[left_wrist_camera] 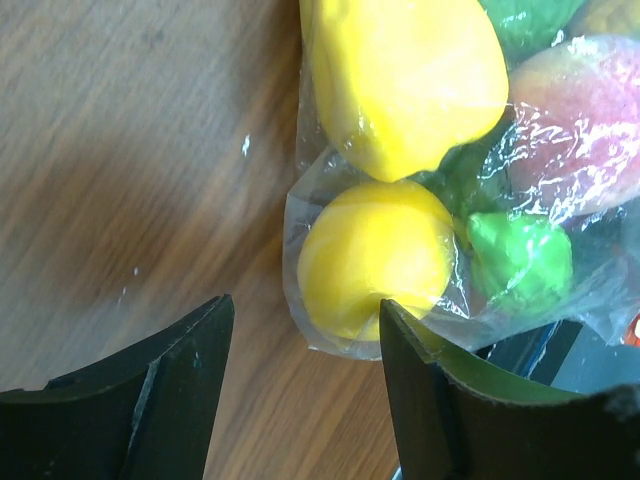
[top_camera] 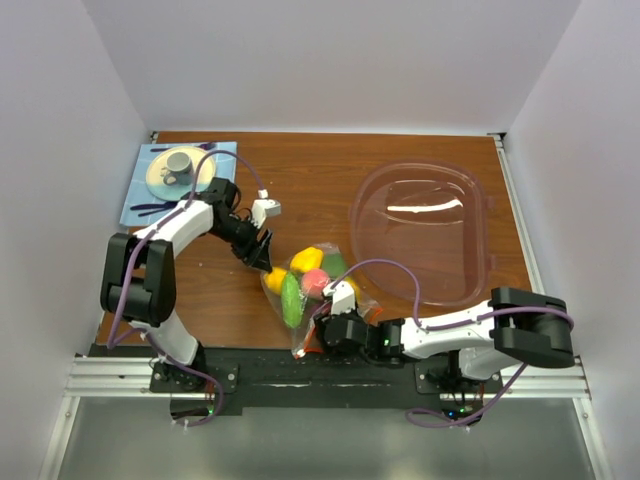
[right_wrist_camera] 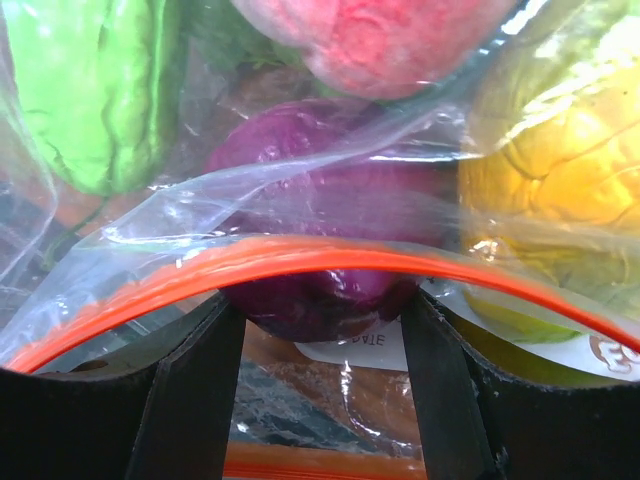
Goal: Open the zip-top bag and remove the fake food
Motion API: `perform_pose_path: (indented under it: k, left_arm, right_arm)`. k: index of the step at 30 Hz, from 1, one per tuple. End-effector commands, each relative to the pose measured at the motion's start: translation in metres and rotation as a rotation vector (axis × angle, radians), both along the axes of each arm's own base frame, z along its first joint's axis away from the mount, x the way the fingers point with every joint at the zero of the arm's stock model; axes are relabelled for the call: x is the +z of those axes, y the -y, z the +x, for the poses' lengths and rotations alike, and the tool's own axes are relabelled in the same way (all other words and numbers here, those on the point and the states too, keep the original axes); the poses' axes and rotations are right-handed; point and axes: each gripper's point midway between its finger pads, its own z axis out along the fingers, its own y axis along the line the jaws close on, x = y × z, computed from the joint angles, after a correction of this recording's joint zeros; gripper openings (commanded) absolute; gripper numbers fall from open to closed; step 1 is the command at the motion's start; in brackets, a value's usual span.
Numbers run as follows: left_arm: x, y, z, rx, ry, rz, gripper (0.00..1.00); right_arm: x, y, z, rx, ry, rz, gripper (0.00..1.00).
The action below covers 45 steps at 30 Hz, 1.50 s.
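Note:
The zip-top bag [top_camera: 277, 292] lies on the wooden table between my arms, full of fake food [top_camera: 306, 260]. In the left wrist view my left gripper [left_wrist_camera: 305, 303] is open. The bag's clear corner [left_wrist_camera: 300, 215], with a round yellow piece [left_wrist_camera: 375, 255] inside, lies just ahead of its right finger [left_wrist_camera: 420, 380]. From above, the left gripper [top_camera: 264, 255] is at the bag's far left corner. My right gripper [right_wrist_camera: 322, 298] is closed on a piece inside the bag's mouth, under the arched orange-red zip strip [right_wrist_camera: 300, 255]. This purple piece [right_wrist_camera: 320, 200] sits between its tips. Green [right_wrist_camera: 90, 90], pink-red [right_wrist_camera: 380, 35] and yellow [right_wrist_camera: 560, 160] pieces lie beyond.
A large pink-tinted clear tub [top_camera: 425, 230] rests on the right half of the table. At the back left, a blue mat [top_camera: 140, 200] carries a plate and a grey cup [top_camera: 182, 165]. White walls close in three sides.

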Motion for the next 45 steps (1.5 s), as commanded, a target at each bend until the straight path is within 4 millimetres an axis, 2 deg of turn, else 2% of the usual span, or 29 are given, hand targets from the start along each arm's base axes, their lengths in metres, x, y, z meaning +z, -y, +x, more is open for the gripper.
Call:
perform_pose_path:
  k: [1, 4, 6, 7, 9, 10, 11, 14, 17, 19, 20, 22, 23, 26, 27, 28, 30, 31, 32, 36, 37, 39, 40, 42, 44, 45]
  left_arm:
    - [0.008, 0.022, 0.014, -0.008, 0.036, -0.082, 0.65]
    - [0.008, 0.027, 0.009, -0.021, 0.018, -0.109, 0.58]
    - [0.011, 0.031, 0.004, -0.034, 0.005, -0.129, 0.45]
    - [0.012, 0.031, 0.003, -0.035, 0.001, -0.134, 0.32]
    - [0.013, 0.032, 0.0, -0.044, -0.005, -0.139, 0.18]
    - [0.014, 0.031, 0.0, -0.046, -0.006, -0.138, 0.06]
    - [0.014, 0.03, -0.001, -0.052, -0.002, -0.135, 0.01]
    - [0.016, 0.025, -0.004, -0.055, 0.008, -0.112, 0.0]
    - [0.02, 0.007, 0.0, -0.015, 0.032, -0.083, 0.0]
    - [0.021, -0.016, 0.009, 0.038, 0.055, -0.052, 0.0]
    - [0.019, -0.034, 0.015, 0.083, 0.063, -0.019, 0.0]
    - [0.018, -0.054, 0.02, 0.132, 0.083, 0.035, 0.0]
    - [0.015, -0.074, 0.024, 0.177, 0.094, 0.088, 0.0]
    - [0.015, -0.097, 0.021, 0.214, 0.129, 0.152, 0.0]
    - [0.013, -0.099, 0.015, 0.213, 0.124, 0.163, 0.0]
    - [0.018, -0.1, 0.013, 0.212, 0.151, 0.169, 0.0]
    - [0.018, -0.1, 0.004, 0.213, 0.146, 0.171, 0.0]
    - [0.02, -0.099, 0.002, 0.215, 0.149, 0.17, 0.0]
    - [0.02, -0.098, -0.003, 0.213, 0.134, 0.166, 0.0]
    - [0.015, -0.102, -0.012, 0.209, 0.123, 0.186, 0.0]
    - [0.017, -0.103, -0.012, 0.21, 0.134, 0.19, 0.0]
    - [0.02, -0.102, -0.016, 0.199, 0.131, 0.186, 0.0]
    - [0.024, -0.102, -0.017, 0.183, 0.141, 0.179, 0.0]
    - [0.026, -0.1, -0.02, 0.177, 0.137, 0.17, 0.0]
    - [0.027, -0.1, -0.021, 0.174, 0.143, 0.173, 0.0]
    - [0.027, -0.1, -0.021, 0.172, 0.147, 0.173, 0.0]
  right_arm:
    - [-0.02, 0.01, -0.012, 0.014, -0.055, -0.048, 0.45]
    - [-0.02, 0.009, -0.013, 0.019, -0.058, -0.048, 0.45]
    - [-0.02, 0.007, -0.013, 0.024, -0.058, -0.05, 0.45]
    - [-0.02, 0.007, -0.013, 0.025, -0.059, -0.051, 0.45]
    - [-0.021, 0.005, -0.014, 0.032, -0.062, -0.061, 0.45]
    - [-0.022, 0.005, -0.014, 0.035, -0.062, -0.065, 0.45]
    - [-0.022, 0.004, -0.014, 0.037, -0.059, -0.071, 0.45]
    - [-0.019, 0.003, -0.013, 0.044, -0.057, -0.074, 0.45]
    - [-0.01, 0.0, -0.013, 0.06, -0.044, -0.075, 0.45]
    - [0.002, -0.002, -0.011, 0.065, -0.033, -0.06, 0.45]
    - [0.008, -0.002, -0.012, 0.077, -0.028, -0.061, 0.45]
    - [0.03, -0.006, -0.012, 0.097, -0.012, -0.012, 0.45]
    - [0.034, -0.004, -0.014, 0.104, -0.017, -0.009, 0.44]
    - [0.063, -0.001, -0.016, 0.12, -0.009, 0.058, 0.44]
    - [0.069, 0.0, -0.016, 0.12, -0.004, 0.072, 0.44]
    - [0.083, 0.0, -0.016, 0.122, 0.006, 0.109, 0.44]
    - [0.093, 0.005, -0.015, 0.122, 0.018, 0.112, 0.44]
    - [0.109, 0.005, -0.013, 0.121, 0.046, 0.139, 0.44]
    - [0.115, 0.01, -0.009, 0.109, 0.062, 0.127, 0.45]
    - [0.147, 0.044, 0.03, -0.069, 0.185, 0.059, 0.43]
    - [0.158, 0.06, 0.055, -0.172, 0.206, 0.053, 0.42]
    - [0.161, 0.084, 0.077, -0.265, 0.204, 0.026, 0.37]
    - [0.162, 0.102, 0.097, -0.342, 0.201, 0.02, 0.35]
    - [0.165, 0.12, 0.122, -0.428, 0.211, 0.017, 0.33]
    - [0.166, 0.128, 0.137, -0.466, 0.215, -0.01, 0.32]
    - [0.155, 0.129, 0.145, -0.48, 0.195, -0.059, 0.32]
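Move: The left hand, empty and open, has the bag's lemon corner just in front of its fingers: the lemon is about 2 cm back, 4 cm right and 3 cm lower. The yellow pepper lies level with that hand, 10 cm right; the cucumber 8 cm back and 6 cm right. The right hand already grips the purple cabbage in the bag's mouth; the clear bin's middle is some 15 cm ahead and 23 cm right, about level. From it the peach is 4 cm straight ahead. The left fingers reach a couple of centimetres right, shut on the film at the lemon corner, and drag the bag about 12 cm to the left. The right hand keeps its grip on the cabbage and holds nearly still until the left starts pulling, then draws the cabbage up some 15 cm out of the mouth and swings it forward and right towards the bin, turning clockwise. ##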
